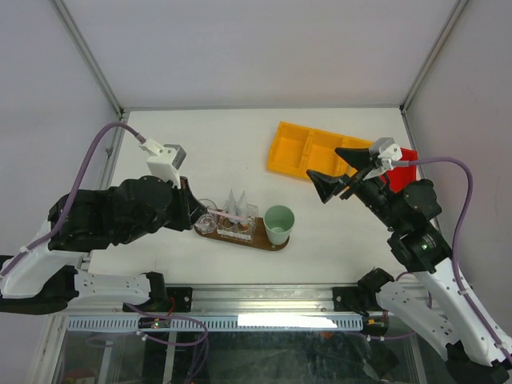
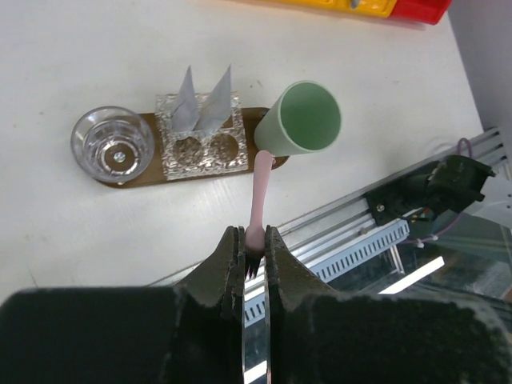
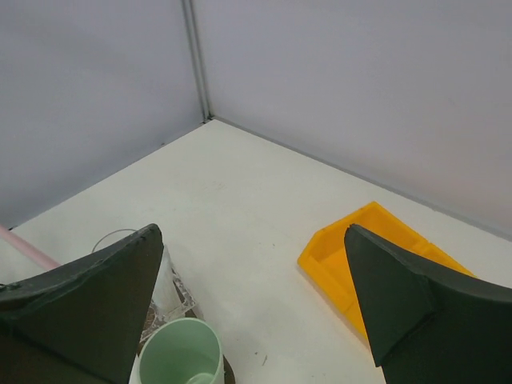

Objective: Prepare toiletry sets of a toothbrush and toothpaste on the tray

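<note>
The dark wooden tray lies at the front middle of the table. On it stand a clear glass, a cut-glass holder and a mint-green cup. Two white toothpaste tubes stand upright in the holder. My left gripper is shut on the bristle end of a pink toothbrush. The toothbrush's far end is in the air over the holder, short of the cup. My right gripper hangs wide open and empty, above and right of the cup. In the top view, the left gripper is at the tray's left end.
A yellow compartmented bin sits at the back right, with a red bin beside it, under my right arm. The table's near edge is a metal rail. Grey walls close in the back and both sides.
</note>
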You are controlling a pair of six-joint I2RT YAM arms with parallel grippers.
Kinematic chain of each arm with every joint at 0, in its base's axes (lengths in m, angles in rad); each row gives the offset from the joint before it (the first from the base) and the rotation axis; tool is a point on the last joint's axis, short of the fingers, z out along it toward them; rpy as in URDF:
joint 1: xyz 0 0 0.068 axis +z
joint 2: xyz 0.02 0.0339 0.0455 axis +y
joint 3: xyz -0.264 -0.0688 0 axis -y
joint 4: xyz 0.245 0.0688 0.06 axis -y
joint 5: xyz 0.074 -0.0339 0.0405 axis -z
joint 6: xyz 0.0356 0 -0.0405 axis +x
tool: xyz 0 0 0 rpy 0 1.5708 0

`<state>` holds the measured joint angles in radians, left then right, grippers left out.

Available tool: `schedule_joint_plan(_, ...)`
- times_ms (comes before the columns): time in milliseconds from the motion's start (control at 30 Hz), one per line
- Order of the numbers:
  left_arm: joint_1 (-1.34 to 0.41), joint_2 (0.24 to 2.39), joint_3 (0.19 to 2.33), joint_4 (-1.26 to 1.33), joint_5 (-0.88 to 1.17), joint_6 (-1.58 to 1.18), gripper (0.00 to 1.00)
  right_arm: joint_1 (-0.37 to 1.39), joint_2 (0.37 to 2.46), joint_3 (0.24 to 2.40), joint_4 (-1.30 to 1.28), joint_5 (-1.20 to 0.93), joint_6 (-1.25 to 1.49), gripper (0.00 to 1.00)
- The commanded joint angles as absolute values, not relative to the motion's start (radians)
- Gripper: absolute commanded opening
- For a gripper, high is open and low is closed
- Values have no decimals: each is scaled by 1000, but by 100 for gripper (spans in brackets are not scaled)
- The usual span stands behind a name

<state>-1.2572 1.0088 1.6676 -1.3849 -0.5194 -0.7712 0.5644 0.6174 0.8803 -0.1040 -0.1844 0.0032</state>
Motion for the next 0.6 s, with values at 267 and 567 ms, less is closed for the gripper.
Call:
schedule_joint_plan(267,-1263,999,1561,-1449,-647,-882,0,562,591,920,-123,-32,38,100)
schedule_joint_plan(567,-1263,986,1476,-1448,-701,-953,0,562,577,902,-135,-40,25,100)
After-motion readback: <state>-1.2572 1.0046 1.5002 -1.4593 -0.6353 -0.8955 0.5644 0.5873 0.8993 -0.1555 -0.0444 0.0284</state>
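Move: The pink toothbrush, already held in the left fingers with its handle pointing out, is bound for the clear rack, which stands about 8 cm ahead, 6 cm to the right and 30 cm below the left hand. Counted from that hand, the glass cup is roughly 9 cm ahead and 3 cm left, and the green cup some 6 cm ahead and 18 cm right, both at similar depth. From the right hand, the rack is about 22 cm left, 1 cm back and 34 cm down. The toothbrush is lowered about 5 cm towards the clear rack in the left hand's unchanged grip, easing some 2 cm left. On the way the left wrist turns roughly 10 degrees counter-clockwise and its left side rises as much, so fingers and brush point more steeply down. The empty right hand, still wide open, drifts a couple of centimetres right, away from the tray. ##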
